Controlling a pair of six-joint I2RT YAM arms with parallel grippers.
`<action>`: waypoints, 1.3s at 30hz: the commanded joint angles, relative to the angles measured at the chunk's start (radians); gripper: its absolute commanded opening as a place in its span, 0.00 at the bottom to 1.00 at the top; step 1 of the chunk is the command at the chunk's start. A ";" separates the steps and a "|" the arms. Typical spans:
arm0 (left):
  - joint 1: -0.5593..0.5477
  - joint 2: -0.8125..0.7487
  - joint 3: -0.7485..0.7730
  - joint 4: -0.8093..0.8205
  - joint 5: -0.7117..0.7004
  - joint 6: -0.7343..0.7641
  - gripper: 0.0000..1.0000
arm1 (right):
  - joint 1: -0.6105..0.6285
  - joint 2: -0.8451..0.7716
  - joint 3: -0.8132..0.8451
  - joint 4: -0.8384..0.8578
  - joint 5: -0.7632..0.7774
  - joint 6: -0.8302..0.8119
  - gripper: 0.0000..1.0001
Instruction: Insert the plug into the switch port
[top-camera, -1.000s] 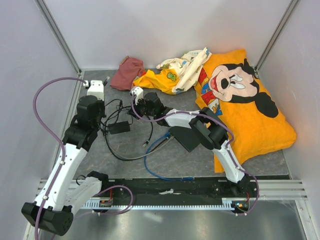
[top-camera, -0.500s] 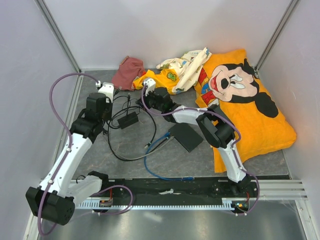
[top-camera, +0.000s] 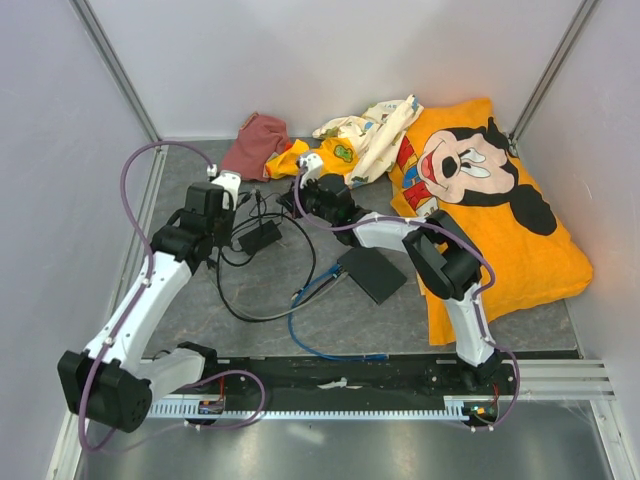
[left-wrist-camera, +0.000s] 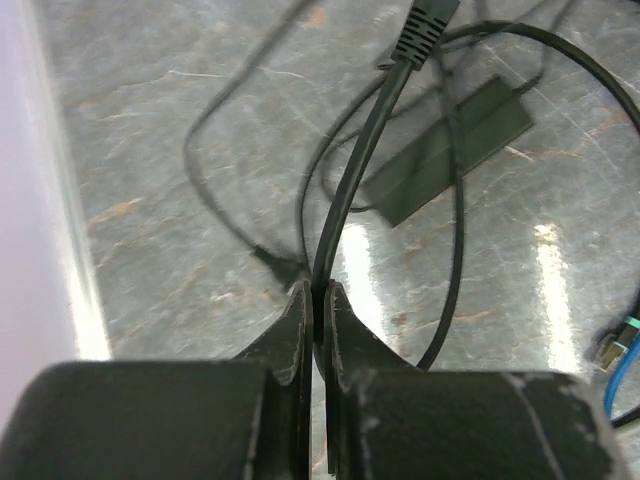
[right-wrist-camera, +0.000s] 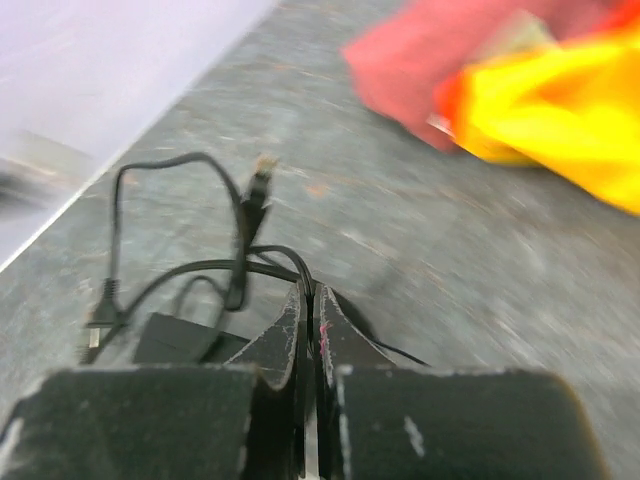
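Note:
The plug (top-camera: 296, 292) ends the thin blue cable (top-camera: 330, 352) and lies on the grey mat just left of the flat black switch (top-camera: 372, 274); no gripper touches it. Its cable also shows at the right edge of the left wrist view. The switch's ports do not show. My left gripper (left-wrist-camera: 318, 290) is shut on a thick black cable (left-wrist-camera: 350, 190) at the far left of the mat, above a black adapter (top-camera: 258, 238). Beside it, my right gripper (right-wrist-camera: 310, 295) is shut on a thin black cable (right-wrist-camera: 200, 268).
Black cables (top-camera: 250, 300) loop across the mat's left half. A red cloth (top-camera: 255, 145), a yellow printed cloth (top-camera: 345, 150) and a large orange pillow (top-camera: 500, 220) fill the back and right. Walls close in on three sides.
Both arms have moved to the right, dragging the black cables and adapter with them. The right gripper has closed on the thin black cable. The blue cable has stayed put.

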 joint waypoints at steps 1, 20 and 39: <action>-0.002 -0.136 0.063 -0.025 -0.144 -0.022 0.02 | -0.119 -0.050 -0.074 0.069 0.094 0.133 0.00; 0.001 -0.290 0.103 0.055 0.027 -0.009 0.03 | -0.153 -0.121 -0.123 -0.167 -0.091 0.064 0.55; -0.066 -0.201 -0.066 0.104 0.740 -0.148 0.02 | -0.162 -0.841 -0.543 -0.305 -0.131 -0.037 0.91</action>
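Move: The switch lies about 38 cm to the right of the left hand, which grips the black cable, roughly level in reach and some 16 cm below. The adapter is around 9 cm ahead and 7 cm right of that hand. From the right hand, pinching the thin cable, the adapter is 9 cm left and 5 cm back; the switch sits roughly 22 cm right and 15 cm back, both about 12 cm lower. Right hand pulls the thin cable 10 cm right, opens, retreats; left lifts, then swings right towards the switch. ##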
